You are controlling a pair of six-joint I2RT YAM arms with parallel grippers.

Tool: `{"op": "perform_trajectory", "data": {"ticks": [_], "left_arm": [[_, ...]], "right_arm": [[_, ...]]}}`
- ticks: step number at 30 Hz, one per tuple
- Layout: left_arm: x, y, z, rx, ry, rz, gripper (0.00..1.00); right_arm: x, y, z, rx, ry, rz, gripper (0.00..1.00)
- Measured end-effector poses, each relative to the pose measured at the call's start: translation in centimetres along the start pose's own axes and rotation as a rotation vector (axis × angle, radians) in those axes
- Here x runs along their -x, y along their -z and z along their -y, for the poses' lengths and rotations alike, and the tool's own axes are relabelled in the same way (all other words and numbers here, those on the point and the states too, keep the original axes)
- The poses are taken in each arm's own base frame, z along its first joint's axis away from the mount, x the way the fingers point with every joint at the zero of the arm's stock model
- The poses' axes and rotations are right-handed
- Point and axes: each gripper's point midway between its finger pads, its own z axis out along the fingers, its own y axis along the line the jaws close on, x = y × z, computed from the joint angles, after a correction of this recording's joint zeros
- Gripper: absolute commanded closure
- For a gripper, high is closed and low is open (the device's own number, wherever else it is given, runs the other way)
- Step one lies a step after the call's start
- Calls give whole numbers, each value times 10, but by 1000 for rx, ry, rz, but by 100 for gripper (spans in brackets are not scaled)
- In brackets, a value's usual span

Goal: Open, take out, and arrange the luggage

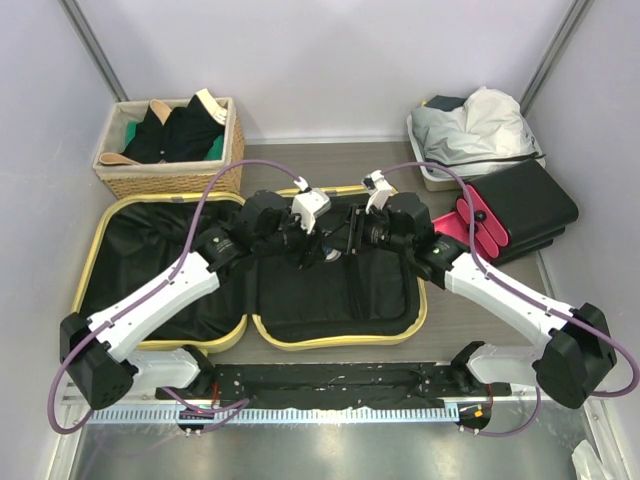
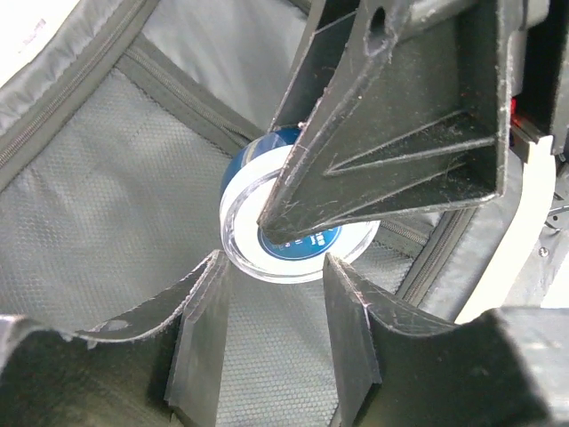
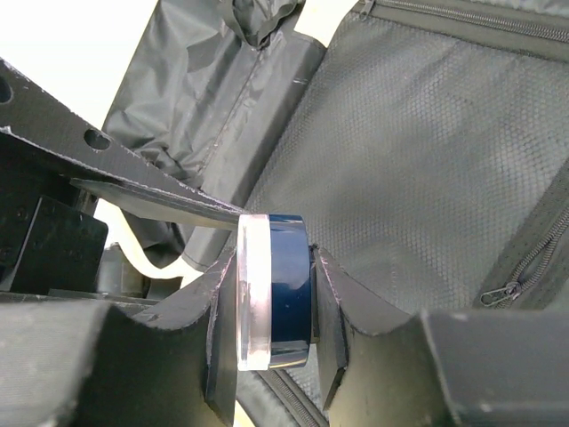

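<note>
The pale-yellow luggage [image 1: 340, 343] lies open flat, with black lining [image 2: 107, 205] in both halves. Over its right half my two grippers meet. My right gripper [image 3: 272, 258] is shut on a round jar [image 3: 276, 289] with a dark blue body and a clear lid, pinching it across its flat faces. In the left wrist view the jar [image 2: 307, 247] sits just beyond the tips of my left gripper [image 2: 274, 262], which is open with only mesh lining between its fingers. A right finger [image 2: 400, 133] covers part of the jar's label. From above, the jar [image 1: 330, 252] is barely visible between the wrists.
A wicker basket [image 1: 170, 145] of dark clothes stands at the back left. A white tray [image 1: 475, 130] with grey cloth sits at the back right, a black box with red cylinders [image 1: 515, 215] beside it. A zipper pull [image 3: 498, 292] lies on the lining.
</note>
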Motion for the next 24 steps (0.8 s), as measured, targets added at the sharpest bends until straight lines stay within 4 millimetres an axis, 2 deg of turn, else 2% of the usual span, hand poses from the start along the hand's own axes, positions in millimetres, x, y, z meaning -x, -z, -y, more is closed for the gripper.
{"op": "perform_trajectory", "data": {"ticks": [5, 9, 12, 16, 18, 22, 24], "left_arm": [[-4, -5, 4, -26, 14, -18, 50], [-4, -8, 9, -59, 17, -11, 44], [-6, -8, 11, -70, 18, -12, 41], [-8, -10, 13, -81, 17, -9, 23], [-8, -10, 15, -92, 17, -9, 18], [-9, -6, 16, -95, 12, 5, 3], [-10, 0, 15, -83, 8, 21, 0]], "right_arm": [[-14, 3, 12, -31, -11, 3, 99], [-29, 9, 26, -77, -26, -15, 99], [-22, 17, 23, -84, -18, 17, 99], [-9, 28, 20, -96, 4, 78, 99], [-4, 30, 23, -120, 7, 101, 99], [3, 36, 39, -198, 7, 146, 99], [10, 46, 55, -271, 12, 182, 99]]}}
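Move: The open pink case lies about 27 cm to the right of the right hand, 3 cm ahead and some 14 cm lower. Beyond it, the black case is about 40 cm right and 9 cm ahead of that hand, and the white basket with the grey clothes some 32 cm right and 27 cm ahead. From the left hand, the pink case is about 31 cm right and 3 cm ahead. Right hand, still pinching the round blue tin, swings it about 7 cm right; left fingers spread wide, empty. ##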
